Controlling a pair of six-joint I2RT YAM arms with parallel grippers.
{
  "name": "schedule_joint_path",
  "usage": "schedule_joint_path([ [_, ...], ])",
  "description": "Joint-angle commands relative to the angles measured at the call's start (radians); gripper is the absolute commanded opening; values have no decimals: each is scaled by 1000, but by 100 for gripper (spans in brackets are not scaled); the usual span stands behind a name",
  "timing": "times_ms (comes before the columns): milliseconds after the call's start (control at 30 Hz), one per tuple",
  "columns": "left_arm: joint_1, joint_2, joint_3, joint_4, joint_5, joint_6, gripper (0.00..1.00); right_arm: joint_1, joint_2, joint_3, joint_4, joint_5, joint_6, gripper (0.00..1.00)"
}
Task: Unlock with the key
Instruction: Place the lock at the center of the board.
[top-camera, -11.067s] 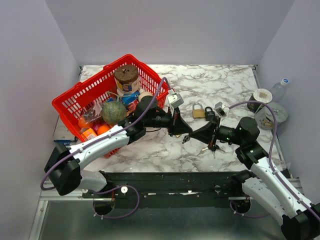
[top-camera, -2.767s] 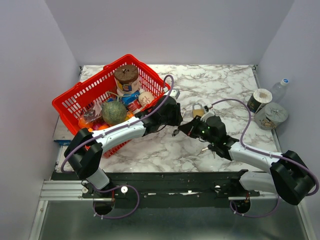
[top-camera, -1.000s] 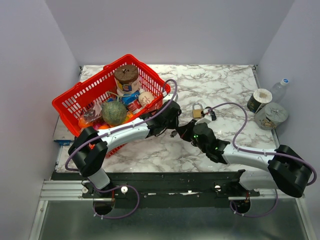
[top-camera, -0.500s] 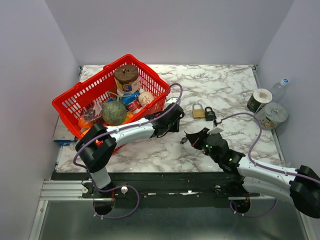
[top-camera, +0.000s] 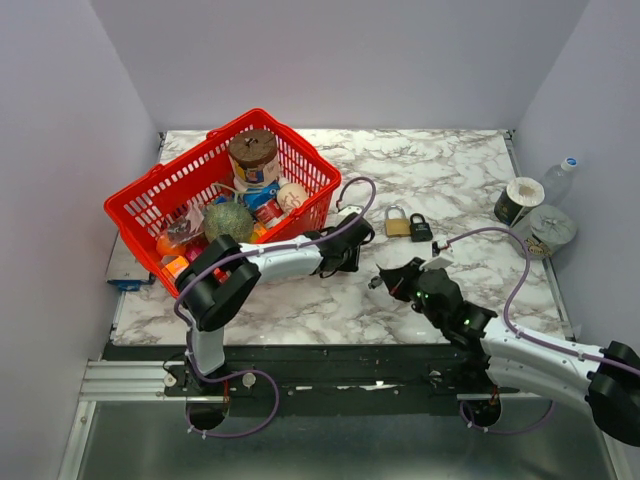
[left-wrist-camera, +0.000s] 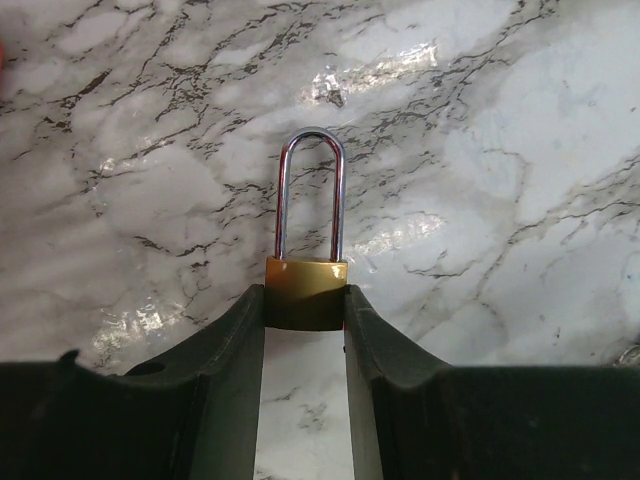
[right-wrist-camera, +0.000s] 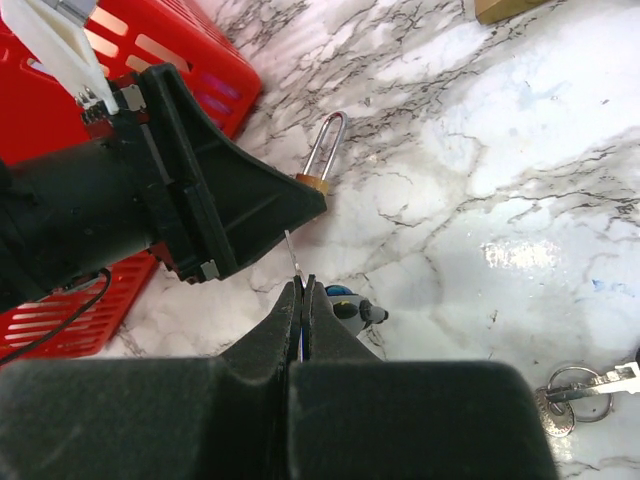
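Observation:
A small brass padlock (left-wrist-camera: 305, 292) with a long steel shackle (left-wrist-camera: 310, 190) lies low over the marble, and my left gripper (left-wrist-camera: 305, 305) is shut on its body. The right wrist view shows that padlock (right-wrist-camera: 322, 150) poking out past the left fingertips (right-wrist-camera: 300, 200). My right gripper (right-wrist-camera: 303, 290) is shut on the key (right-wrist-camera: 293, 255). Its thin blade points up at the underside of the left fingers, a short way from the lock body. From above, the left gripper (top-camera: 352, 240) and right gripper (top-camera: 380, 282) face each other at mid-table.
A red basket (top-camera: 255, 115) full of groceries stands at the left, close behind the left arm. A second brass padlock (top-camera: 397, 222) and a black padlock (top-camera: 420, 228) lie just beyond. Two tins (top-camera: 545, 230) and a bottle (top-camera: 560, 178) sit far right. A key ring (right-wrist-camera: 575, 388) lies beside my right gripper.
The right arm has come down lower, still gripping the key. The left gripper has come down low over the marble and closed on the padlock.

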Motion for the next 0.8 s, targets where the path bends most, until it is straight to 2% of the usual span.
schedule_joint_path([
  [0, 3, 31, 30, -15, 1, 13, 16, -6, 4, -1, -4, 38, -5, 1],
  [67, 5, 46, 33, -16, 20, 12, 18, -5, 1, -4, 2, 36, -5, 1],
  [100, 5, 51, 34, -16, 26, 10, 37, -6, -1, -7, 2, 36, -5, 1],
  [167, 5, 57, 37, -16, 44, 4, 49, -5, -9, -9, 0, 40, -5, 1],
  [400, 5, 61, 30, -11, 99, -27, 73, -6, -45, -17, -10, 56, -16, 1],
  [767, -5, 45, -12, 21, 230, -103, 76, -9, -95, -1, -64, 92, -39, 1],
])
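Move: The small brass padlock is still pinched in the left hand, its middle about 1 cm ahead of and 1 cm below the hand point, with the spot of board it is going to only some 2 cm straight below that point. From this hand the big brass padlock lies roughly 11 cm ahead and 10 cm right, the black padlock 9 cm ahead and 15 cm right, and the key bunch 16 cm right and 5 cm back, all about 3 cm lower. For the right hand, which holds the key, the small padlock is some 6 cm ahead, 7 cm left and 6 cm lower. The left hand lowers the small padlock the last centimetre or so onto the marble board, then opens its fingers from under half to about three quarters and lets go, easing some 2.5 cm to the right and a little back towards the key-bunch side while staying low, so that one finger remains close beside the lock body. The right hand keeps the key gripped with shut fingers and, after a pause, rises about 1.5 cm. ##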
